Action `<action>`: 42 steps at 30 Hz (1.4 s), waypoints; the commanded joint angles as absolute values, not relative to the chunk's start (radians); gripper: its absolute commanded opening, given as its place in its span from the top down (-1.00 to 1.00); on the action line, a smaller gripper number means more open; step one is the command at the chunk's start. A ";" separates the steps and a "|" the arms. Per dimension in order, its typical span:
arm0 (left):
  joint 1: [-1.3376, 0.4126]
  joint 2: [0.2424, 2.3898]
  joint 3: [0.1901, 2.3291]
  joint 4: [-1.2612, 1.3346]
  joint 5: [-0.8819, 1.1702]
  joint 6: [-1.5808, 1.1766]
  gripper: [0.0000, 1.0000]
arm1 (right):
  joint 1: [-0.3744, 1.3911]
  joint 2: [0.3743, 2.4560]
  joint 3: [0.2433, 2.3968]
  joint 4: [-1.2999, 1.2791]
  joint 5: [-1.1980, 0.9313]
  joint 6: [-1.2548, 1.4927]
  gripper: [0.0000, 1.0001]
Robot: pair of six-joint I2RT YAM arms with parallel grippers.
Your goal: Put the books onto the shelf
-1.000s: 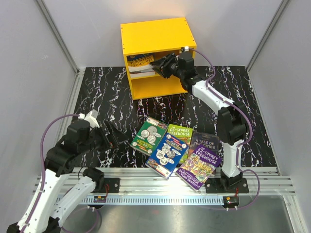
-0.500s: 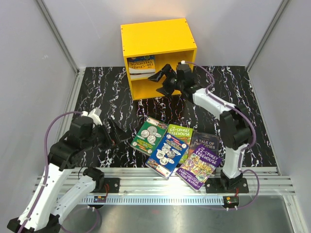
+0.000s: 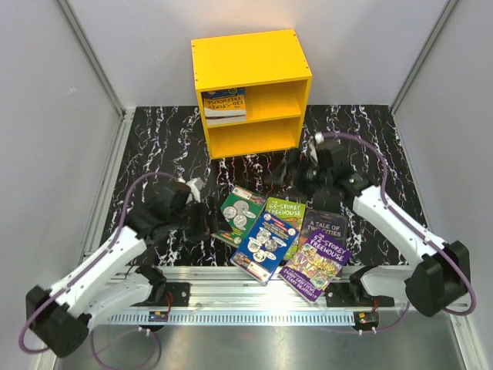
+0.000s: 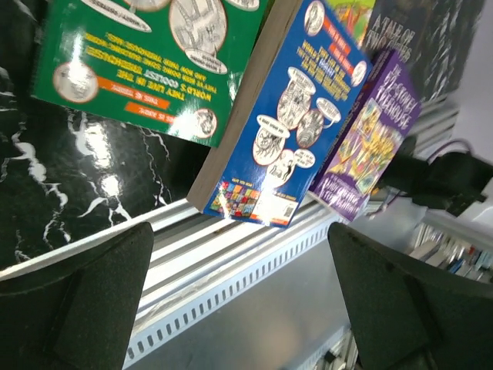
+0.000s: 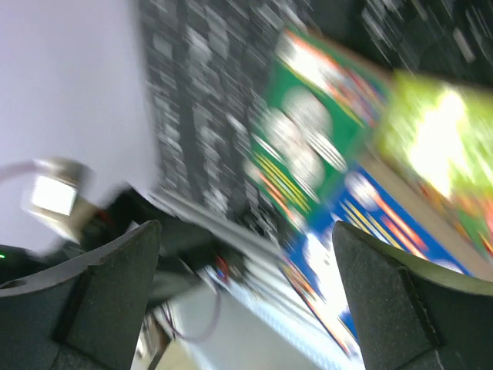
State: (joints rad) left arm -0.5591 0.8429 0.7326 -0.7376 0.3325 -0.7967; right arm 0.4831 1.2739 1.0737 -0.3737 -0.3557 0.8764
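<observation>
The yellow shelf (image 3: 250,58) stands at the back, with a small stack of books (image 3: 225,105) lying in the left of its upper compartment. Several more books lie overlapping on the black marbled table: green (image 3: 237,214), blue (image 3: 266,245), lime (image 3: 286,216), dark (image 3: 326,222) and purple (image 3: 316,262). My left gripper (image 3: 206,223) is open and low beside the green book's left edge. The left wrist view shows the green (image 4: 146,62), blue (image 4: 296,116) and purple (image 4: 370,139) covers beyond its empty fingers (image 4: 85,308). My right gripper (image 3: 296,173) hangs open between shelf and books. Its view is blurred.
An aluminium rail (image 3: 231,287) runs along the near table edge, and the blue and purple books overhang it. Grey walls close in both sides. The shelf's lower compartment (image 3: 254,139) shows nothing inside. Purple cables loop off both arms.
My right gripper let go of a book in the upper compartment, opened, and drew back down toward the table books. My left arm swung right to the green book.
</observation>
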 commanded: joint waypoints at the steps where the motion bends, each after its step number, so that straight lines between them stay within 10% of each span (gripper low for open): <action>1: -0.638 0.957 0.723 -0.491 0.336 -0.782 -0.97 | 0.482 1.185 0.893 -0.534 -0.440 0.879 -0.99; 27: -0.973 1.686 0.782 0.044 0.472 -0.943 -0.86 | 0.497 1.204 0.520 -0.405 -0.489 0.879 -0.99; 32: -0.980 1.689 0.671 0.340 0.583 -1.095 -0.46 | 0.503 1.206 0.430 -0.361 -0.486 0.880 -0.99; 39: -0.996 1.631 0.692 0.270 0.563 -1.081 0.85 | 0.502 1.094 0.454 -0.431 -0.462 0.882 -0.96; 42: -0.996 1.573 0.693 0.224 0.539 -1.072 1.00 | 0.502 1.046 0.512 -0.483 -0.466 0.884 -0.94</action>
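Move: The blue book's middle lies about 17 cm to the left hand's right, 1 cm nearer the base and some 13 cm below. From that hand, the green book is about 9 cm ahead and 8 cm right, the 65-Storey book 6 cm ahead and 23 cm right. From the right hand, the blue book is about 15 cm back, 5 cm left and 21 cm below; the purple book is some 21 cm back and 11 cm right. Rightward and down, the left hand drives about 17 cm into the blue book's left, page-edge side, turning some 20 degrees clockwise, then shuts its wide-open fingers to pinch the book across its thickness, rising slightly as they close. The right hand swoops back and down, roughly 16 cm each way, tipping about 30 degrees steeper, and waits open at the book's far right corner. ##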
